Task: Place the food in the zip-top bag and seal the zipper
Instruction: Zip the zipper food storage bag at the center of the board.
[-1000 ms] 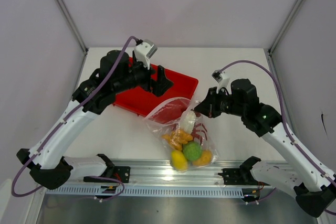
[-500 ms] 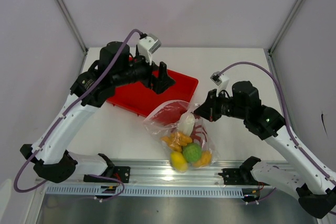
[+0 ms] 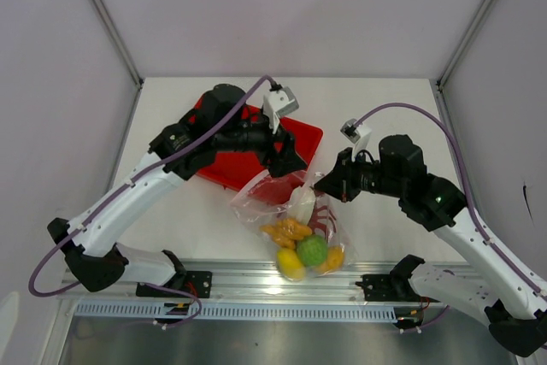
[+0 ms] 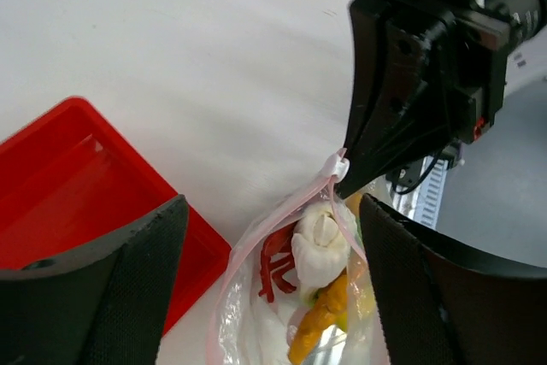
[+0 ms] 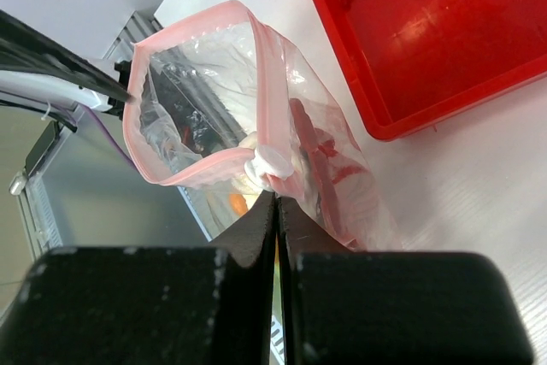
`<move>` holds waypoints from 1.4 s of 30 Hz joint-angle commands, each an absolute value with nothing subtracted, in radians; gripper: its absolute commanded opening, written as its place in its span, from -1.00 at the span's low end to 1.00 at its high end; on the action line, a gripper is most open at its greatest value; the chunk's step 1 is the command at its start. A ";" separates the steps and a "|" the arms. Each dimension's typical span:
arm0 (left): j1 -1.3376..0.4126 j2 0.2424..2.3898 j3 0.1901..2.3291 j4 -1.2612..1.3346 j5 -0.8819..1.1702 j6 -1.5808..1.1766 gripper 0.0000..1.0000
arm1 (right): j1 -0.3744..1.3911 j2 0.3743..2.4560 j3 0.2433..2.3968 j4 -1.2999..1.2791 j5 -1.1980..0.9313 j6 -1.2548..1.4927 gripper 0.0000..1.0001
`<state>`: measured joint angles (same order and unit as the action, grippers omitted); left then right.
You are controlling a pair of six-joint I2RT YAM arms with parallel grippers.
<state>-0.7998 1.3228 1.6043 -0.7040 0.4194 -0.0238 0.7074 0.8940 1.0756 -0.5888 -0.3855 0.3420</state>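
Observation:
The clear zip-top bag [image 3: 295, 224] lies between the arms, and its pinkish-red zipper [image 5: 214, 19] gapes open. Inside is the food: a white leek end [image 4: 320, 237], red chillies [image 4: 273, 267], an orange ruffled piece [image 3: 288, 231], a green fruit [image 3: 313, 250] and yellow fruits [image 3: 291, 264]. My right gripper [image 5: 276, 198] is shut on the bag's mouth corner, just under the white slider [image 5: 272, 162], and holds that corner up. My left gripper [image 4: 272, 207] hovers open over the mouth, one finger [image 4: 120, 279] on each side, holding nothing.
The red tray [image 3: 220, 164] sits behind and left of the bag, partly under the left arm, and what shows of it is bare [image 5: 444, 32]. An aluminium rail [image 3: 256, 284] runs along the near table edge, just past the bag's bottom.
The left arm has swung right, from over the red tray to above the bag's mouth. Its jaws have narrowed slightly. The right gripper has kept its hold, almost still.

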 commanded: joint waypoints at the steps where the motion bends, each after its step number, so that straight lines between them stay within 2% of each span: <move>1: -0.838 1.293 1.544 -0.566 0.486 0.058 0.61 | 0.713 0.879 1.115 -0.548 -0.422 0.336 -1.00; 2: -0.841 1.286 1.533 -0.546 0.497 0.058 0.49 | 0.713 0.876 1.115 -0.542 -0.426 0.337 -1.00; 3: -0.841 1.266 1.501 -0.498 0.517 0.055 0.19 | 0.715 0.870 1.117 -0.541 -0.428 0.342 -1.00; 9: -0.844 1.288 1.477 -0.475 0.584 0.052 0.00 | 0.713 0.870 1.117 -0.545 -0.442 0.356 -1.00; 16: -0.861 1.282 1.427 -0.428 0.623 0.045 0.07 | 0.713 0.867 1.108 -0.537 -0.448 0.367 -1.00; 36: -0.887 1.331 1.396 -0.391 0.669 0.023 0.01 | 0.715 0.879 1.100 -0.500 -0.469 0.393 -1.00; 42: -0.891 1.341 1.390 -0.393 0.667 0.026 -0.15 | 0.713 0.874 1.101 -0.502 -0.472 0.394 -1.00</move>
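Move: The white zipper slider lies about 5 cm back, 7 cm right and 5 cm below the left hand. Below it, in the bag, the leek's white end is some 4 cm farther back and 3 cm left of the slider, 6 cm lower. The red tray's middle is roughly 15 cm ahead of the left hand, 10 cm left and 28 cm below. For the right hand the slider is just past the shut tips, about 2 cm left and 1 cm ahead, level. Rightward and back, and sinking some 3 cm, the left hand closes in on the zipper slider by about 7 cm, quick at first and then creeping, while it turns some 15 degrees clockwise. Its fingers narrow from nearly wide to about half open around the slider, not shut. The right hand keeps its pinch on the bag's rim beside the slider, easing about 1 cm back and up. ##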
